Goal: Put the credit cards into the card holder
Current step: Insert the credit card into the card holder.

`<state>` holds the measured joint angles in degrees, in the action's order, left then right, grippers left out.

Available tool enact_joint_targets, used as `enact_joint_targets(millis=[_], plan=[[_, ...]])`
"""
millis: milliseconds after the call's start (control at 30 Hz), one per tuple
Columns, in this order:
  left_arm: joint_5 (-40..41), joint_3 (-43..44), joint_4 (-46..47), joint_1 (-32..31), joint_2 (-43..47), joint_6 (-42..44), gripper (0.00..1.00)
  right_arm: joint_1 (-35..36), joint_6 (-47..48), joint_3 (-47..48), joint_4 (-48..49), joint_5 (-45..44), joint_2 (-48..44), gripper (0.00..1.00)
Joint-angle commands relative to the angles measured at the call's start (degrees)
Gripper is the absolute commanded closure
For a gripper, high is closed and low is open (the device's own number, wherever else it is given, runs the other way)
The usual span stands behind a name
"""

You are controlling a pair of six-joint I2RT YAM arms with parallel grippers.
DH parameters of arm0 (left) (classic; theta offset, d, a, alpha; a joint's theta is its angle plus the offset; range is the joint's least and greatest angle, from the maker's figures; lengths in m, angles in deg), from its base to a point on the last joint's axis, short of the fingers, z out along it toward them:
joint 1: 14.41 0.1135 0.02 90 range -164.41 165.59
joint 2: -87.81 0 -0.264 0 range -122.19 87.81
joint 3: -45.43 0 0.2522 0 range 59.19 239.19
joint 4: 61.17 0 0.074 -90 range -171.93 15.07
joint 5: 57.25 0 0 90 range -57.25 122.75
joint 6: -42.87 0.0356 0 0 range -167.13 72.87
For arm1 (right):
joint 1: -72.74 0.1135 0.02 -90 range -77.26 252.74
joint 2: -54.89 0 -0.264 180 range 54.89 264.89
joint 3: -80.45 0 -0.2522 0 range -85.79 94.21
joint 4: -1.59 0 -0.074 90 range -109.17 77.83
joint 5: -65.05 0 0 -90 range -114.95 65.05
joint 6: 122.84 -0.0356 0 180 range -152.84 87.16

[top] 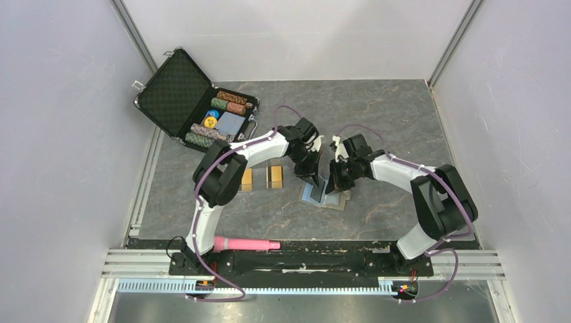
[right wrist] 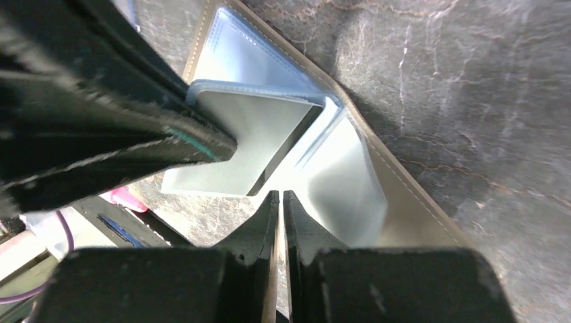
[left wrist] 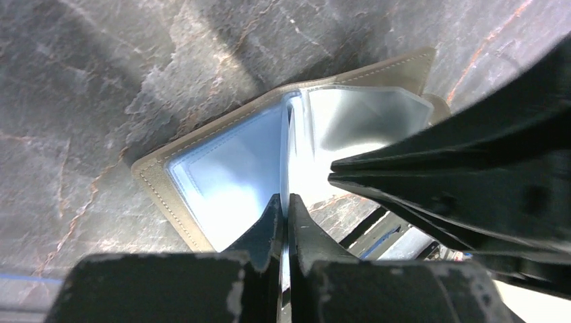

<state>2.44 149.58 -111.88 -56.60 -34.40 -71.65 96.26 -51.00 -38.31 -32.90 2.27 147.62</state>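
The card holder (top: 312,196) lies open on the table's middle, taupe outside (right wrist: 404,202), light blue inside (left wrist: 222,168). My left gripper (left wrist: 284,198) is shut on one thin pale-blue inner leaf, held upright. Its fingers (right wrist: 135,134) show in the right wrist view, pinching that leaf's edge. From the other side, my right gripper (right wrist: 277,194) is shut on nothing, its tips by another thin leaf of the holder. Both grippers (top: 314,178) (top: 334,183) meet tip to tip over the holder. Two orange-gold credit cards (top: 246,179) (top: 275,176) lie flat just left of it, untouched.
An open black case of poker chips (top: 195,101) stands at the back left. A pink cylinder (top: 246,243) lies along the near edge by the left arm's base. Pale walls close in the table on the left, the right and the back.
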Motion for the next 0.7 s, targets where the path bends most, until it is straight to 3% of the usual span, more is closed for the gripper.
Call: enact_joint_targets(millis=[0,67,167,233,667], plan=[[8.2,2.9,-5.8,0.0,2.9,-0.4,0.98,-0.8,1.4,2.4,-0.3,-3.3,-5.3,0.93],[9.3,4.4,-7.6,0.1,2.9,-1.3,0.93,-1.7,1.3,2.0,-0.2,-4.0,-6.6,0.93],[3.5,4.6,-5.9,0.0,2.6,-3.2,0.66,-3.7,1.3,1.7,-0.3,-4.0,-7.6,0.93],[0.4,4.7,-4.4,-0.2,2.4,-4.0,0.57,-5.0,1.4,1.8,-0.6,-3.8,-8.1,0.93],[-12.1,10.6,-3.5,-3.3,-4.0,-3.8,0.54,-10.4,2.7,1.8,-1.9,-3.2,-9.8,0.93]])
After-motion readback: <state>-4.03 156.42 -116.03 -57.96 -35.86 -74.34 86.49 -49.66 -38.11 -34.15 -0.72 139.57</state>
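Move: Pinched in the left hand already is the upper edge of the card holder's standing clear page, its middle about 3 cm back, 2 cm right and 1 cm below. The holder's middle lies roughly 4 cm back, 3 cm right and 3 cm below; the nearer yellow card is some 15 cm left and 2 cm ahead. From the closed right hand the page is level, about 4 cm left and 1 cm higher. Letting go of the page edge, the left hand shifts about 1 cm left as its fingers open to roughly half, then swings back right nearly 4 cm while rising about 3 cm over the holder. The right hand, still shut, lifts away from the holder's right half, going about 5 cm right, 4 cm forward and 3.5 cm up, its fingertips tilting slightly outward. ##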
